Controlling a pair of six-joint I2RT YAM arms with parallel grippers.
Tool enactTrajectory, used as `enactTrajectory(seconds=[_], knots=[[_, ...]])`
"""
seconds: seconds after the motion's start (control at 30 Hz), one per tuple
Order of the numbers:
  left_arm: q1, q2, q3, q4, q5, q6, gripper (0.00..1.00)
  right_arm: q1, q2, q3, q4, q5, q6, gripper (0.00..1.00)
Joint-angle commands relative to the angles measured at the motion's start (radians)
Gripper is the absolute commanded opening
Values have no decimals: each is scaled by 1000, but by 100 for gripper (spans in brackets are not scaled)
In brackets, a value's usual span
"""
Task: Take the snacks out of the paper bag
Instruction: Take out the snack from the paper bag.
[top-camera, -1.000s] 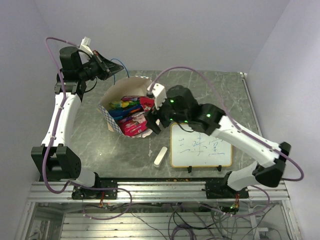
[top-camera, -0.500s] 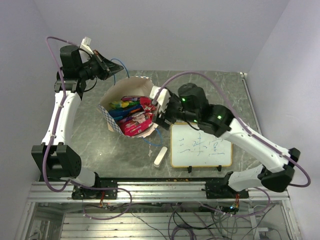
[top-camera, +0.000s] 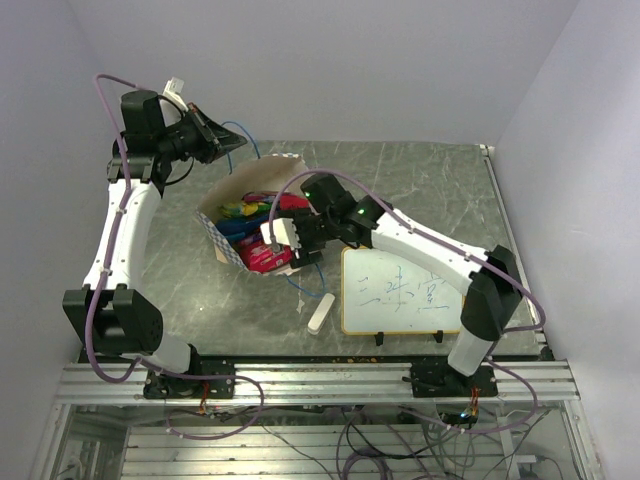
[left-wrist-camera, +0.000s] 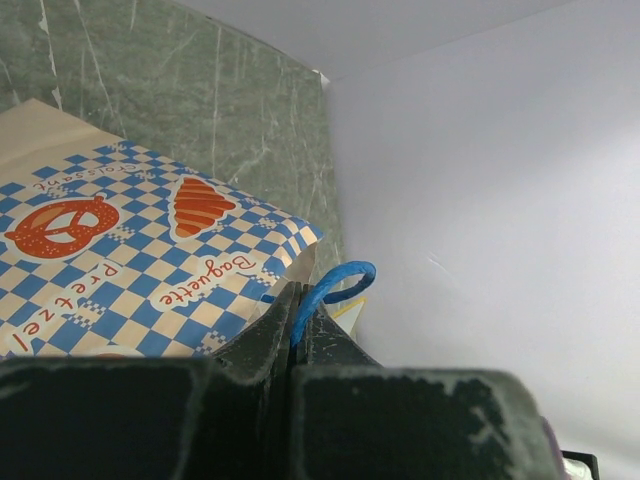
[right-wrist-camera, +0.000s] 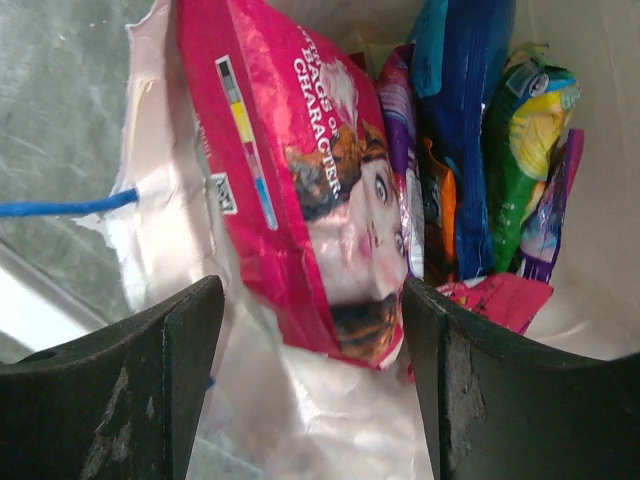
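Note:
The paper bag (top-camera: 228, 200) lies tilted with its mouth open, full of snacks (top-camera: 262, 225). My left gripper (top-camera: 221, 143) is shut on the bag's blue cord handle (left-wrist-camera: 336, 284), up behind the bag; the checkered band (left-wrist-camera: 130, 260) shows below my left gripper (left-wrist-camera: 297, 318). My right gripper (top-camera: 272, 245) is open at the bag's mouth. In the right wrist view its fingers (right-wrist-camera: 190, 370) stand either side of the lower end of a pink-red packet (right-wrist-camera: 300, 170), not touching it. Blue (right-wrist-camera: 470, 110), yellow-green (right-wrist-camera: 525, 140), orange and purple packets lie deeper inside.
A framed whiteboard (top-camera: 400, 290) with blue writing lies right of the bag. A white eraser block (top-camera: 320, 312) lies in front of the bag. The bag's other blue cord (right-wrist-camera: 70, 208) trails on the table by its mouth. Walls stand close behind.
My right arm has lowered and turned its open gripper at the bag's mouth over the pink-red packet. The left arm and bag have stayed put.

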Motion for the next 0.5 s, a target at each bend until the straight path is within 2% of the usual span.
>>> enactTrajectory(seconds=[0.0,0.2,0.3,0.47], knots=[[-3,-22,-23,7,7,-43,7,22,54,47,27,-17,-74,72],[0,-32,-15,-43,-3,-14,7,35,120,78,38,4,-103,63],[1,-38,-8,-46,-3,-13,7,34,123,87,45,-15,-101,51],[6,-39,-11,-70,-7,4,7,34,107,90,49,-25,-85,22]])
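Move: The pink snack pack I'm going for lies some 5 cm left of my right hand, about 6 cm lower and roughly 1 cm back, its near end almost between my open fingers. The blue pack is about 6 cm ahead and 8 cm left of that hand, the green pack about 9 ahead and 8 left, both some 9 cm lower. From my left hand, which holds one bag handle, the pink snack is about 15 cm back, 7 cm right and 24 cm down. My right hand slides about 3 cm left and as far down into the tilted bag, over the near end of the pink snack, then all but stops while my fingers close to under half their starting gap and pinch that end between them. My left hand keeps its blue handle shut in its fingers and sinks roughly 1.5 cm. ##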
